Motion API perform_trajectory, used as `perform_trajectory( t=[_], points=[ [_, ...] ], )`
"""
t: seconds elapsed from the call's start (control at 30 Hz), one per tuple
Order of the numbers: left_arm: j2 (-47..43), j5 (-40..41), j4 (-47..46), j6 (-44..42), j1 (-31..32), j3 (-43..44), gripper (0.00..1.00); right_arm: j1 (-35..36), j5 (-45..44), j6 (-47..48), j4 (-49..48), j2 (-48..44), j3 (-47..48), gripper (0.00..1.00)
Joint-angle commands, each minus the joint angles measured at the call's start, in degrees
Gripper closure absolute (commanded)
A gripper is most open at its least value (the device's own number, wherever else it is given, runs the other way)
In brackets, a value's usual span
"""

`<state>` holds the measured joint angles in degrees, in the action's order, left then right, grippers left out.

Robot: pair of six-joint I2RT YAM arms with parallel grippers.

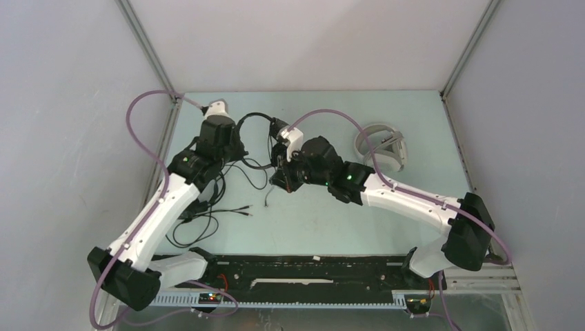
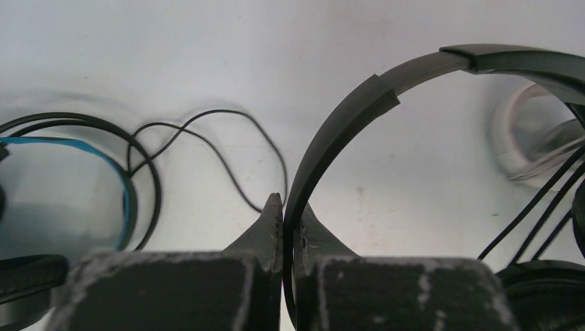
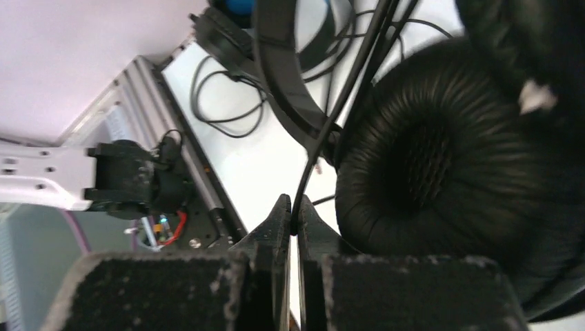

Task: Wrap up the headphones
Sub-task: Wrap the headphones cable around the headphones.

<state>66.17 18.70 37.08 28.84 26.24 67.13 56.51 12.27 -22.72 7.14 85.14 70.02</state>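
Note:
A slim black headset is held up between both arms. Its headband [image 2: 359, 110] runs down between the pads of my left gripper [image 2: 290, 203], which is shut on it. My right gripper [image 3: 290, 203] is shut on the thin black cable [image 3: 324, 138] of that headset, right beside its round ear pad [image 3: 428, 172]. From above, the left gripper [image 1: 239, 138] and right gripper [image 1: 283, 177] stand close together mid-table, with the headband arc [image 1: 256, 116] between them. The blue-lined black headset [image 2: 103, 155] lies to the left. The white headset [image 1: 383, 148] lies at the back right.
Loose black cable loops [image 1: 207, 214] lie on the table under and beside the left arm, and a plug end [image 1: 269, 200] hangs below the right gripper. A metal frame rail [image 1: 155, 148] borders the left side, and the arm base bar [image 1: 303, 265] runs along the near edge.

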Motion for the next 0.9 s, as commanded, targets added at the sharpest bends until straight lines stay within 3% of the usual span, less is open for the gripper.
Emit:
perform_trajectory(
  t=[0.0, 0.37, 0.6, 0.73, 0.87],
  points=[
    [-4.0, -4.8, -6.7, 7.5, -1.5, -1.8, 1.00, 1.5, -10.3, 4.4, -5.6, -3.1, -3.1, 0.97],
    [-8.6, -10.7, -9.0, 11.1, -1.7, -3.4, 1.00, 2.4, -18.0, 8.3, -19.6, -8.3, -12.3, 0.90],
    [-10.5, -10.4, -8.8, 11.8, -1.7, -3.5, 1.00, 2.4, -14.1, 11.5, -25.0, -11.2, -15.6, 0.83],
    [-10.9, -10.3, -8.2, 11.4, -1.7, -3.3, 1.00, 2.3, -9.7, 14.2, -30.9, -13.3, -19.5, 0.74],
    [-11.2, -10.4, -7.9, 11.2, -1.7, -2.8, 1.00, 2.2, -5.4, 16.8, -39.1, -14.6, -25.2, 0.58]
  ],
)
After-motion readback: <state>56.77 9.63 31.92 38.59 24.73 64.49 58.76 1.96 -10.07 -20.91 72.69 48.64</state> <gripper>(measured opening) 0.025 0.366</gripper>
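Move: The right fingertips already pinch the cable; the near ear cup sits about 7 cm ahead of them, 1 cm to their right and a little higher, and the far cup some 15 cm ahead, level sideways. A black cable loop lies on the table roughly 8 cm to their left and 20 cm below. From the left hand, which still holds the headband, the near cup is about 10 cm to the right and 1 cm back. The right fingers end their pinch on the cable, opening to over a third while it still runs between them. That hand dips briefly, then rises, drawing about 3 cm to the right, away from the near ear cup, and turning over 20 degrees, mostly a roll. The left hand keeps its grip on the headband and lifts about 5 cm, easing slightly back and right as it rolls its left side down. ##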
